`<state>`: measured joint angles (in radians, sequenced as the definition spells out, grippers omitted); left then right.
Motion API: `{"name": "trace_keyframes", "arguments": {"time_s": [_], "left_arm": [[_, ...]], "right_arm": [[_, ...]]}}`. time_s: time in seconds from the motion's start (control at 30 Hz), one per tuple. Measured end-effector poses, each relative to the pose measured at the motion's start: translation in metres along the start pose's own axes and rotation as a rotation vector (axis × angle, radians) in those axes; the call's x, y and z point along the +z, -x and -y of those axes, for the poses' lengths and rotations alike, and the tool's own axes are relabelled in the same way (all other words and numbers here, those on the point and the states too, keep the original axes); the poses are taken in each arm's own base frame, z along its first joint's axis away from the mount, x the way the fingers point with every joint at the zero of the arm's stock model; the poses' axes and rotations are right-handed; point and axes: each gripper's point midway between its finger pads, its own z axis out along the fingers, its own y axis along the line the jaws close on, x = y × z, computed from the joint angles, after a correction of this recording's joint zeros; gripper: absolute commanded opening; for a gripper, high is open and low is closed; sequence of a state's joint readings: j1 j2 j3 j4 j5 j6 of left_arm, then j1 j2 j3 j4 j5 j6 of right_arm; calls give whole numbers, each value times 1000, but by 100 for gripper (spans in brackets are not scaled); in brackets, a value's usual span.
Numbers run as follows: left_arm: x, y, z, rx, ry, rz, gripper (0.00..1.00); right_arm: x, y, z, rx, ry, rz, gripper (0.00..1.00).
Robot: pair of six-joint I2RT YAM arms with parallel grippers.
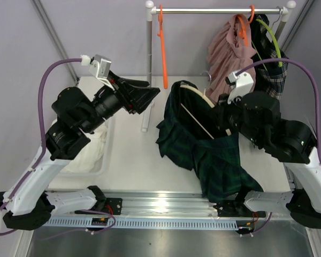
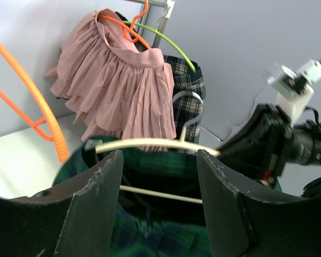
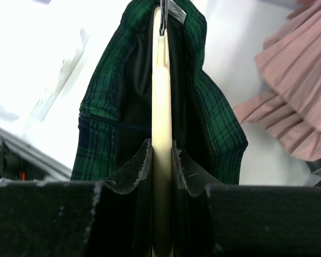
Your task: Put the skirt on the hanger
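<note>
The dark green plaid skirt hangs around a cream hanger over the middle of the table, its hem trailing toward the near edge. My right gripper is shut on the hanger; in the right wrist view the cream hanger runs straight up between the closed pads, with the skirt draped to both sides. My left gripper stands open just left of the skirt, apart from it. Between its wide fingers I see the hanger and the skirt's waist.
A clothes rail crosses the back. On it hang an empty orange hanger, a pink pleated skirt and a dark checked garment on a green hanger. A white bin holding white cloth sits at the left.
</note>
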<state>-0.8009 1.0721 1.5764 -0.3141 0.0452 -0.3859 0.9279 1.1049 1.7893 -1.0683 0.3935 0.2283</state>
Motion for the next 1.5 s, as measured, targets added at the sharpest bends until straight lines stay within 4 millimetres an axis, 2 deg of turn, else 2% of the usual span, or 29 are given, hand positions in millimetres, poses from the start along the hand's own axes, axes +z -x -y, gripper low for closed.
{"name": "trace_keyframes", "arguments": {"time_s": [0.23,0.4,0.57,0.77,1.0,1.2,1.5], "left_arm": [[-14,-3,-3,-6,15,1,62],[-26,-9,-5,-7,24,-15,62],[-41,-6,-3,-6,21,-7,62],[-57,-10,-4,-6,24,-17,62],[-71,-18,-7,-3,31,-34,62],[-78,-17,-6,1,30,-33,62],[-80,-23,-8,8,37,-57,62]], "right_arm": [[33,46,19,41,-108,82,0],[62,69,39,69,-160,115,0],[85,91,57,102,-170,160,0],[102,114,74,130,-164,227,0],[117,152,96,147,-181,329,0],[128,170,116,156,-204,386,0],[173,174,135,158,-227,390,0]]}}
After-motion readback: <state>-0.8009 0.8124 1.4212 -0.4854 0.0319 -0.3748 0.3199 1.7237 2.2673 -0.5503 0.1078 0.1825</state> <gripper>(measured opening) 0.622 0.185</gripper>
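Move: The right hand already holds the cream hanger by its right shoulder with the green skirt on it; the bare stretch of rail meant for the hook lies about 34 cm ahead, 2 cm to the right and 16 cm above it. From this hand, the pink skirt hangs some 30 cm ahead and 9 cm right, about level, and the empty orange hanger some 33 cm ahead, 19 cm left and 7 cm up. From the empty left hand that rail spot is roughly 33 cm ahead, 27 cm right and 6 cm up. Keeping its pinch on the hanger, the right hand swings forward some 26 cm and climbs about 10 cm towards the free rail between the orange hanger and the pink skirt, drifting slightly right, while the wrist tips the fingers up and turns clockwise, each by 15 to 20 degrees; over the last stretch it still reaches forward but sinks about a centimetre, bringing the hook right up to the bar. Meanwhile the left hand, open and free of the cloth, backs off about 5 cm towards its base and as far to the left, sinking some 4 cm, and leaves the carrying to the right hand. ##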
